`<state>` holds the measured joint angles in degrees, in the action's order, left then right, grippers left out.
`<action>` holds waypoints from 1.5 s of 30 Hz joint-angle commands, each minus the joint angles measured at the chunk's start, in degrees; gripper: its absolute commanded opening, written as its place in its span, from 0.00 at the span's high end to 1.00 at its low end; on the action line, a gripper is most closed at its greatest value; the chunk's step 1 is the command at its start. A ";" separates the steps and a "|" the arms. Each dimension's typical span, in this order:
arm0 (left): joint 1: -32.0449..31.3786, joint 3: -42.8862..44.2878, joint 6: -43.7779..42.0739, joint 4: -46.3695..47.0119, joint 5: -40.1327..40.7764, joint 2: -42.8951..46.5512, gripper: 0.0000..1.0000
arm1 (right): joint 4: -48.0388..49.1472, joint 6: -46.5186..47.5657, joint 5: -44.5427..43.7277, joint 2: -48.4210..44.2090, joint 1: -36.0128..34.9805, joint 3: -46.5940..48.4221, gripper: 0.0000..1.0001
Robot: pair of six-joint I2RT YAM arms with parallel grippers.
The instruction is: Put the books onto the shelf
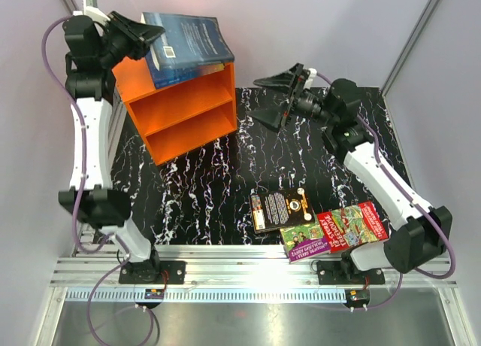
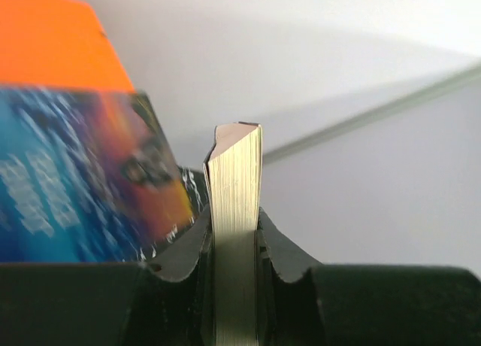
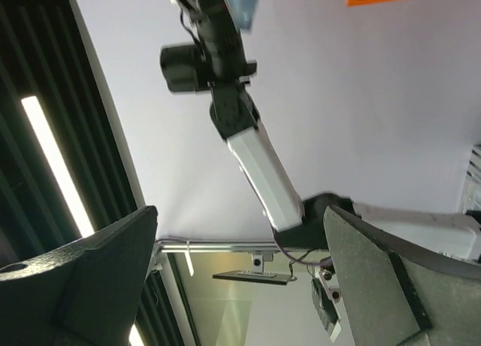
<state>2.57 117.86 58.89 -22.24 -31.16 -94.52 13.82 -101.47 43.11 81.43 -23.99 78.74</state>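
Observation:
The larger blue book (image 1: 188, 44) lies tilted across the top of the orange shelf (image 1: 184, 116), and my left gripper (image 1: 149, 36) is shut on its left edge. In the left wrist view the page edge of the blue book (image 2: 236, 188) is clamped between the jaws of my left gripper (image 2: 234, 237), with another book's blurred cover and the shelf (image 2: 45, 37) to the left. My right gripper (image 1: 276, 98) hangs open and empty to the right of the shelf, above the table. The black book (image 1: 282, 209), the green-purple book (image 1: 304, 244) and the red book (image 1: 352, 226) lie at the table's front edge.
The black marbled table top (image 1: 203, 180) spreads between the shelf and the three books. A metal rail (image 1: 240, 259) with both arm bases runs along the near edge. The right wrist view, past my open right gripper (image 3: 240, 271), looks up at the left arm (image 3: 255, 165).

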 commanded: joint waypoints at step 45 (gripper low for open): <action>10.79 24.77 -5.89 -17.12 -6.20 -20.26 0.01 | 3.58 -0.48 4.35 -6.19 1.40 -16.25 0.00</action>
<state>13.54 137.97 52.47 -39.62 -36.73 -113.45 14.35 -101.47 46.13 76.99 -22.92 62.70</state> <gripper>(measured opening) 0.985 0.994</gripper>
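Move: Below and just beyond the left hand, which already grips the blue-grey book by its left edge, lies the Jane Eyre book: about 4 cm ahead, 3 cm to the right and 11 cm down. The middle of the orange shelf's top is some 6 cm ahead, 2 cm left and 13 cm below that hand; the upper compartment opens about 22 cm straight beneath it. From the empty right hand, Jane Eyre is roughly 19 cm ahead, 17 cm left and 6 cm lower. Swinging about 10 cm forward, some 8 cm down and a little left, the left hand lays the gripped blue-grey book over Jane Eyre, its fingers tipping down about 10 degrees. Still closed, the hand then draws left and slightly back before the fingers open wide and let go of the book's left edge. The empty, open right hand sinks about 9 cm away from the shelf. ##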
